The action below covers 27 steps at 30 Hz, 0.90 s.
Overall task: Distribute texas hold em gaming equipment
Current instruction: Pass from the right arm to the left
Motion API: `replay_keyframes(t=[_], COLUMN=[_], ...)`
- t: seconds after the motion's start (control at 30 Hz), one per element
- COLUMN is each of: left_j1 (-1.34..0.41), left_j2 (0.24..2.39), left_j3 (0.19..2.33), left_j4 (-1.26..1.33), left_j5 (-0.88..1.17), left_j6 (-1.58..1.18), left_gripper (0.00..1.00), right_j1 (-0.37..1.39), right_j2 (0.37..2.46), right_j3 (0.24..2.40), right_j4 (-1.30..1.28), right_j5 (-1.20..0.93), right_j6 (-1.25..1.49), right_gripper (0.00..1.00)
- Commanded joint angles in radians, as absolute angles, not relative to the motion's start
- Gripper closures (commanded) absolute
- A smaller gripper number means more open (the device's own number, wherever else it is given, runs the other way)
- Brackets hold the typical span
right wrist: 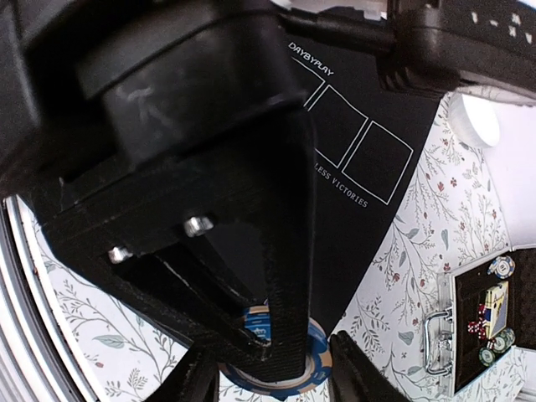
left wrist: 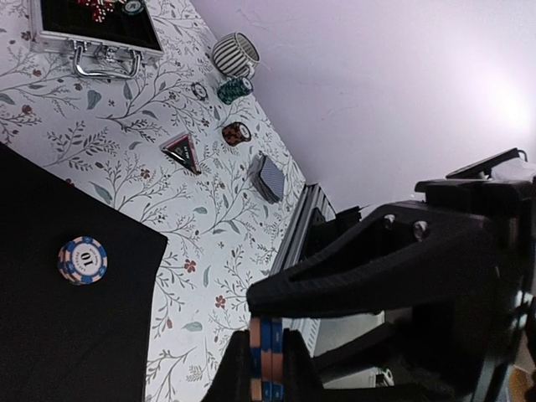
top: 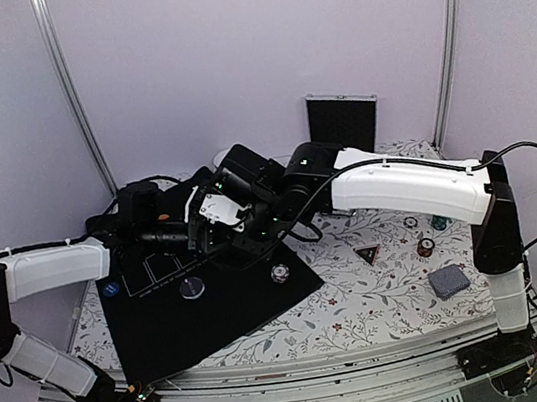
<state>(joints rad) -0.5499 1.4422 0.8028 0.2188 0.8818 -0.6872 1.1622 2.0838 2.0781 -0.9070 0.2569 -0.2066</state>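
Note:
Both grippers meet in the air above the black mat (top: 215, 315). A small stack of blue-and-orange poker chips (left wrist: 270, 356) stands on edge between the fingers of my left gripper (left wrist: 270, 368), which press on its two flat faces. My right gripper (right wrist: 272, 375) is opening at the rims of the same chips (right wrist: 316, 368), and the left gripper's finger (right wrist: 285, 285) crosses in front of them. From above, the left gripper (top: 205, 233) and the right gripper (top: 243, 220) overlap and hide the chips. A chip (top: 280, 274) and a round grey button (top: 193, 288) lie on the mat.
On the floral cloth at the right lie a triangular marker (top: 366, 254), loose chips (top: 425, 247) and a deck of cards (top: 449, 281). A blue chip (top: 109, 289) lies on the mat near its left edge. The silver-edged case (top: 343, 121) stands at the back. A striped cup (left wrist: 233, 54) stands beside the chips.

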Motion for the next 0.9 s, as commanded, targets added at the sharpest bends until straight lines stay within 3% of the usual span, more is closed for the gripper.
replay_keyframes(t=[0.0,0.03,0.07,0.3,0.5,0.63,0.87], left_j1=[-0.524,-0.501,-0.471,-0.226,-0.099,-0.084,-0.086], left_j2=[1.443,1.443,1.442,1.55,1.853,2.089,2.316], left_j3=[0.835,0.838,0.842,0.994,1.262,1.501,1.706], left_j4=[0.137,0.137,0.14,0.057,0.023,-0.087,-0.168], left_j5=[0.76,0.745,0.729,0.47,0.492,0.472,0.423], left_j6=[-0.648,-0.655,-0.661,-0.598,-0.603,-0.6,-0.636], left_gripper=[1.0,1.0,1.0,1.0,1.0,1.0,1.0], right_j1=[1.165,1.164,1.163,1.112,1.091,1.085,1.074], right_j2=[2.045,2.035,2.022,1.905,1.819,1.791,1.775], right_j3=[2.04,2.024,2.007,1.879,1.767,1.722,1.692], right_j4=[-0.842,-0.831,-0.821,-0.751,-0.727,-0.727,-0.728], right_j5=[0.351,0.374,0.393,0.416,0.411,0.431,0.428], right_j6=[-0.178,-0.17,-0.166,-0.09,-0.055,-0.046,-0.04], right_gripper=[0.24,0.06,0.0,0.01,0.01,0.01,0.01])
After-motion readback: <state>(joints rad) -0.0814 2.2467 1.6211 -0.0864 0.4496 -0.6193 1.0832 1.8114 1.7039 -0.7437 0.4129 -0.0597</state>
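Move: Both hands hold the same blue-and-orange chips, which sit right at the right hand's fingertips. The left hand is to take them to the empty mat beside the BIG BLIND button, about 33 cm ahead, 20 cm left and 18 cm down. From the left hand the button lies some 28 cm ahead and 26 cm left, and the white bowl about 47 cm ahead and 5 cm left. From the right hand the 10-chip stack lies about 2 cm ahead, 5 cm right and 20 cm below. The right hand opens wide to let go of the chips, then backs off some 8 cm to the right and a little forward, dipping slightly, lifting, and starting to sink again, while turning about 15 degrees clockwise. The left hand keeps its pinch on the chips and sweeps them forward and left over the mat, some 32 cm out and 19 cm across, nearly level until past halfway and then sinking about 12 cm towards the spot right of the BIG BLIND button, its wrist swinging about 45 degrees counter-clockwise. ##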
